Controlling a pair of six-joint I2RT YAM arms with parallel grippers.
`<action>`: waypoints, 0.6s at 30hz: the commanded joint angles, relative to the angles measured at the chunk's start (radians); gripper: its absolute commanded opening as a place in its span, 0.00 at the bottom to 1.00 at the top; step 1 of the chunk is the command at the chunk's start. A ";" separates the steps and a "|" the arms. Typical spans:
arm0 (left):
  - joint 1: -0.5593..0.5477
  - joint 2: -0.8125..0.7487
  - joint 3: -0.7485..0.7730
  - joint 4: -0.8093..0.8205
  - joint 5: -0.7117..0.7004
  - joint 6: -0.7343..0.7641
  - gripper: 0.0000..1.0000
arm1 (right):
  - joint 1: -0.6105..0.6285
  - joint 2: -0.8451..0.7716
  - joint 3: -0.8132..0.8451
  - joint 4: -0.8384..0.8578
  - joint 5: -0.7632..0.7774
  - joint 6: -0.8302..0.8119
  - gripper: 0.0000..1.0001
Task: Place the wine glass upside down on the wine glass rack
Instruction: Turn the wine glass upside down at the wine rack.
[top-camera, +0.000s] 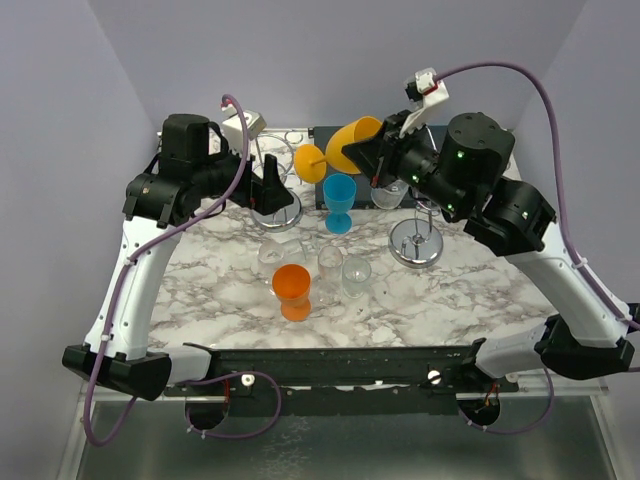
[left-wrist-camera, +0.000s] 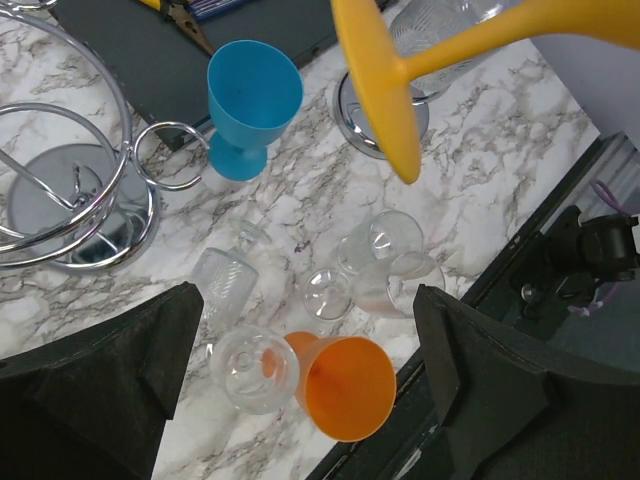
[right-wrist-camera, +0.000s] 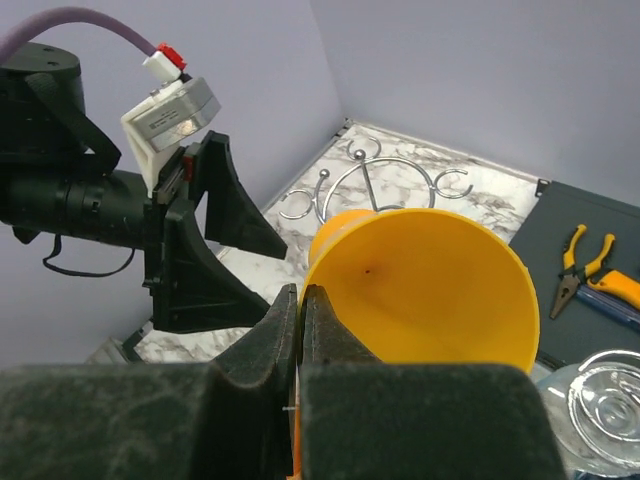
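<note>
The wine glass is yellow (top-camera: 352, 142) and hangs on its side in the air over the back of the table, foot (top-camera: 310, 162) pointing left. My right gripper (top-camera: 374, 150) is shut on its rim, one finger inside the bowl (right-wrist-camera: 430, 285) and one outside. A chrome wine glass rack (top-camera: 281, 216) stands at the back left, with its rings (right-wrist-camera: 385, 172) beyond the glass. My left gripper (top-camera: 272, 186) is open and empty just above that rack (left-wrist-camera: 70, 190). The yellow foot (left-wrist-camera: 375, 85) shows at the top of the left wrist view.
A second chrome rack (top-camera: 417, 246) stands at the right. A blue glass (top-camera: 339, 201), an orange glass (top-camera: 292, 285) and several clear glasses (top-camera: 355, 273) stand mid-table. A dark mat with pliers (right-wrist-camera: 572, 270) lies at the back.
</note>
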 joint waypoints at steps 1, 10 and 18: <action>-0.004 0.014 0.002 0.035 0.068 -0.050 0.96 | 0.009 0.012 -0.010 0.081 -0.089 -0.004 0.00; -0.010 0.081 0.063 0.064 0.109 -0.062 0.83 | 0.011 -0.022 -0.091 0.153 -0.158 0.037 0.00; -0.010 0.115 0.115 0.065 0.124 -0.028 0.26 | 0.017 -0.069 -0.193 0.201 -0.179 0.065 0.01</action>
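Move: The upside-down-turning yellow wine glass is already pinched by the right fingers at its rim; its foot hangs some 7 cm to the left of the right hand, 1 cm back and 8 cm below. From the open left fingers that foot lies about 5 cm ahead, 5 cm to the right and 4 cm above. Well below the left hand, the blue glass stands roughly 9 cm right and 3 cm ahead, the left rack about 4 cm left and 3 cm ahead. The right hand keeps its pinch on the rim of the yellow wine glass and carries it about 3 cm left, sinking a good 2 cm late on and easing slightly back while it turns counter-clockwise, so that the foot swings towards the left gripper. The left hand goes to meet it, first right and then forward as well, about 3 cm in all with hardly any turn, and once the foot comes in between its fingertips it shuts them from wide open to about half, still closing at the end; whether the pads touch the foot yet can't be seen. ##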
